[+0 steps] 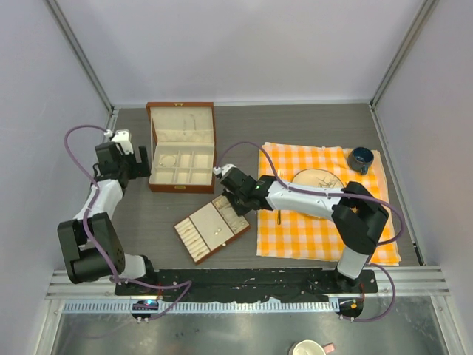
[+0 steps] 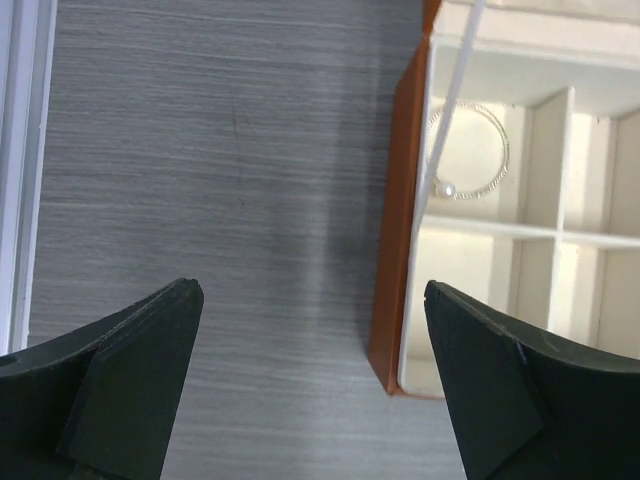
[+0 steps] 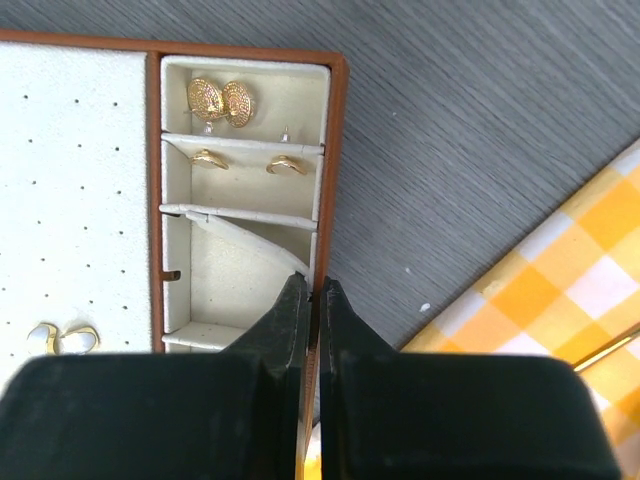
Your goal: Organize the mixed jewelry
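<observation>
The mixed jewelry lies in two places. A thin silver hoop bracelet (image 2: 503, 150) with a pearl rests in a compartment of the open brown box (image 1: 181, 186). In the loose tray (image 1: 185, 240), the right wrist view shows two gold domed studs (image 3: 222, 102), two small gold rings (image 3: 210, 158) and a white-and-gold pair (image 3: 62, 338) on the dotted pad. My right gripper (image 3: 318, 288) is shut on the tray's right wall (image 3: 337, 150), one finger inside a compartment and one outside. My left gripper (image 2: 312, 290) hangs open over bare table by the box's left corner.
An orange checked cloth (image 1: 318, 222) covers the right side, with a round plate (image 1: 319, 181), a dark blue cup (image 1: 362, 159) and a gold utensil (image 3: 605, 350) on it. The box's raised lid (image 1: 181, 118) stands at the back. Walls enclose the table.
</observation>
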Robot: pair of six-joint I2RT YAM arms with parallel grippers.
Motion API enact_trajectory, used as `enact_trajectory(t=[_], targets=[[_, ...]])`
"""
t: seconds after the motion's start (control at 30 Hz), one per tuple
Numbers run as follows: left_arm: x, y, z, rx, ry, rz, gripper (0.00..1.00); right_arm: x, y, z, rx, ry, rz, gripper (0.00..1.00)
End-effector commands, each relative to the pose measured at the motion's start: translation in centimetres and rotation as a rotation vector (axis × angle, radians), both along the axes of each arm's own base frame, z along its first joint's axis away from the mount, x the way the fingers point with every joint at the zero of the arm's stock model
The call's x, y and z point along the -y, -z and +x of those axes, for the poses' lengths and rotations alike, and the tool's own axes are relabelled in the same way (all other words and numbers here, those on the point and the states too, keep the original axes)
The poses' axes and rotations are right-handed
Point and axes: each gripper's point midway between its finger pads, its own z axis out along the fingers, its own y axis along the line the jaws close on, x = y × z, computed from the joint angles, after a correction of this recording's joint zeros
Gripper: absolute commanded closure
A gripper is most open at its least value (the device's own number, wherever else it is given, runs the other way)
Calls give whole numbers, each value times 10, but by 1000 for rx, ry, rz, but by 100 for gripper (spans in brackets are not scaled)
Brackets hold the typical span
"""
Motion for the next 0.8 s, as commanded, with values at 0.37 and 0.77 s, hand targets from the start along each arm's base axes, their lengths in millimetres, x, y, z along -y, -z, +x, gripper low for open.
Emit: enact_trajectory(t=[0.37,0.77], targets=[[-26,-17,62,117,-144,-35,2,-10,-114,41,118,90,227,99],[-38,11,77,29,-228,-49,3,12,-166,117,209,294,390,99]])
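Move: The right hand already grips the jewelry tray by its right-hand wall. From that hand, the open jewelry box's compartments are centred about 16 cm ahead and 19 cm left, some 4 cm lower. The fork is roughly 14 cm right and 5 cm ahead, and the plate is 27 cm right and 7 cm ahead. From the left hand, the compartments are about 12 cm right, nearly level fore-and-aft and some 9 cm lower. Keeping its closed pinch on the tray's right wall, the right hand lifts about 10 cm, then swings forward nearly as far with a slight drift right, turning the tray some 15 degrees clockwise and raising its left side. The open, empty left hand slides about 6 cm forward and some 3 cm left, sinking a little, away from the compartments. ##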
